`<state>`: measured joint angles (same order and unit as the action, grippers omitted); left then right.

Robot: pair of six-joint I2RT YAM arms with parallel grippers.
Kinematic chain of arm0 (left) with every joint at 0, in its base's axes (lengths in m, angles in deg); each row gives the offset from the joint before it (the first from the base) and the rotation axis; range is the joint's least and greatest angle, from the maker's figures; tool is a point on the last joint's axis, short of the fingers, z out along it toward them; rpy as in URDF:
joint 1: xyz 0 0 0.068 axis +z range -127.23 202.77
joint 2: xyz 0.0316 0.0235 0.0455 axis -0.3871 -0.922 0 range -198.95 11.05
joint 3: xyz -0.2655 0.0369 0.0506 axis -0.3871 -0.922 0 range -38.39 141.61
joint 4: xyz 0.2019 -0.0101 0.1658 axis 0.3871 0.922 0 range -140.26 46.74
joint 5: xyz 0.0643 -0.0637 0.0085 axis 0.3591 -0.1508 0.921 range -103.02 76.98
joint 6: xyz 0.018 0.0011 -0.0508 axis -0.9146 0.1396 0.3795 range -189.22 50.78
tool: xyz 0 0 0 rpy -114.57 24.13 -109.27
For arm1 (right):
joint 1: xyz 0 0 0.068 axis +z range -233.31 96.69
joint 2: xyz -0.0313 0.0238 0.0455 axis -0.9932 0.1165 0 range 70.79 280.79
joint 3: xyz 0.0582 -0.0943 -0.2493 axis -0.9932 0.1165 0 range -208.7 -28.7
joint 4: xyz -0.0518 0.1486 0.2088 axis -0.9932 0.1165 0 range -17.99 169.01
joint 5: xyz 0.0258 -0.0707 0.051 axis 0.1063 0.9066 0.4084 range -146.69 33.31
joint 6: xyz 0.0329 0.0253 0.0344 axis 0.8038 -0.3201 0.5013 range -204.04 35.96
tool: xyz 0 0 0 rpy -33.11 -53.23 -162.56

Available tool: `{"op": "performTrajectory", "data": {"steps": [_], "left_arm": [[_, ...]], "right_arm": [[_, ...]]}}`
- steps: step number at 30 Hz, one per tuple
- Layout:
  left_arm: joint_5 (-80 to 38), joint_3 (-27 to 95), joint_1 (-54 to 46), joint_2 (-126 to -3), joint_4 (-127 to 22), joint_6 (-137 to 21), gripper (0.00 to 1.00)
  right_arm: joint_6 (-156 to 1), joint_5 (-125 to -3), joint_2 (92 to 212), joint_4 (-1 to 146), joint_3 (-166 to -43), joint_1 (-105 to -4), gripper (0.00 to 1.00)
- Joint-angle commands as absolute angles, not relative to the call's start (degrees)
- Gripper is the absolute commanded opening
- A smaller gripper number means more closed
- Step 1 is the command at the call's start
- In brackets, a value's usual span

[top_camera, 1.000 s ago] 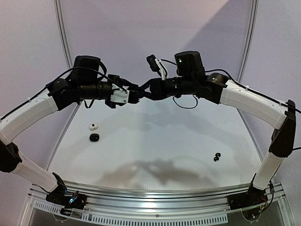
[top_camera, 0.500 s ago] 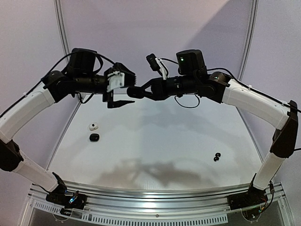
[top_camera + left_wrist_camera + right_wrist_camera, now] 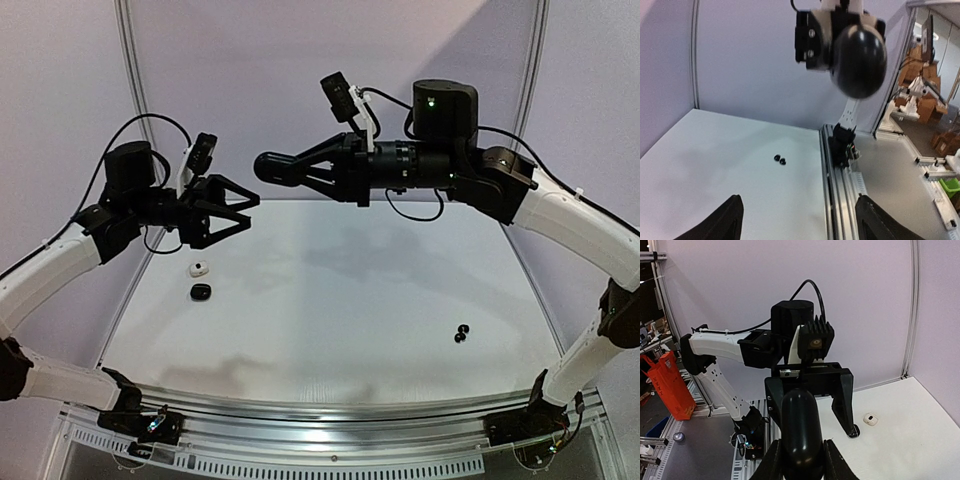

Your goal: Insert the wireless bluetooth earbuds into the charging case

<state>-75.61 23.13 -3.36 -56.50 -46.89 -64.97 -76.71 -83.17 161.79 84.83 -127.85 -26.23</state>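
Note:
The charging case (image 3: 268, 167) is a glossy black oval held in the air over the far side of the table, and my right gripper (image 3: 288, 168) is shut on its rear end. The right wrist view shows the case (image 3: 799, 425) upright between the fingers (image 3: 771, 460). It also hangs at the top of the left wrist view (image 3: 859, 60). My left gripper (image 3: 250, 212) stands open and empty to the left of the case, a little lower, apart from it. Two black earbuds (image 3: 460, 333) lie together on the table at the near right, also in the left wrist view (image 3: 779, 159).
A small whitish piece (image 3: 201, 267) and a small black piece (image 3: 201, 290) lie on the table's left side, below my left gripper. A metal rail (image 3: 320, 410) runs along the near edge. Curved walls close in the back.
My left gripper has opened, let go of the case and drawn back to the left and down. My right gripper has lifted the case higher and stays shut on it.

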Motion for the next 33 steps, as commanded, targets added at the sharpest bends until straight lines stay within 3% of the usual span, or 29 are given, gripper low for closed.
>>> {"op": "performTrajectory", "data": {"steps": [1, 7, 11, 17, 24, 30, 33], "left_arm": [[-75.07, 20.71, -5.58, -53.92, -64.22, -51.9, 0.74], [-73.72, 22.45, -7.66, -54.36, -60.97, -55.1, 0.78], [-73.65, 22.7, -8.22, -54.87, -62.57, -54.9, 0.73], [-72.04, 22.97, -8.78, -54.97, -62.39, -54.97, 0.53], [-71.67, 22.96, -9.21, -54.79, -62.39, -55.68, 0.42], [-71.73, 22.81, -9.3, -54.79, -62.38, -55.72, 0.13], [-72.14, 22.59, -9.31, -54.72, -62.76, -55.64, 0.09]], "right_arm": [[-80.29, -82.21, 163.24, 85.83, -130.89, -25.12, 0.0], [-83.09, -80.36, 165.46, 88.19, -133.39, -23.6, 0.0], [-84.87, -79.35, 166.85, 90.27, -135.05, -23.06, 0.0], [-86.79, -78.78, 168.64, 93.23, -137.24, -22.83, 0.0], [-87.64, -77.72, 169.36, 93.91, -137.68, -22.82, 0.0], [-87.6, -77.55, 169.41, 93.75, -137.64, -22.83, 0.0], [-87.52, -77.6, 169.32, 93.19, -137.6, -22.8, 0.0]]}}
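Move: The closed black charging case, already in the right fingers, lies from the left hand about 6 cm to its right, 2 cm back and 7 cm above; its middle is some 3 cm left of the right hand. The open left fingers it is being brought to are roughly 9 cm left of, 2 cm farther out than and 7 cm below the right hand. On the table, about 35 cm below the left hand, the small black case lies 14 cm ahead and 20 cm left, the white case 21 cm ahead and 22 cm left. The left hand rises about 4 cm and draws back 2 cm to line up with the free end of the black charging case, tilting its fingertips up slightly, then almost stops and closes its fingers from wide open until they pinch that end. Meanwhile the right hand, keeping its grip on the other end, carries the case about 3 cm left into the left fingers and, after a small rise, lowers it some 2 cm with a slight tilt of the fingertips downward. ##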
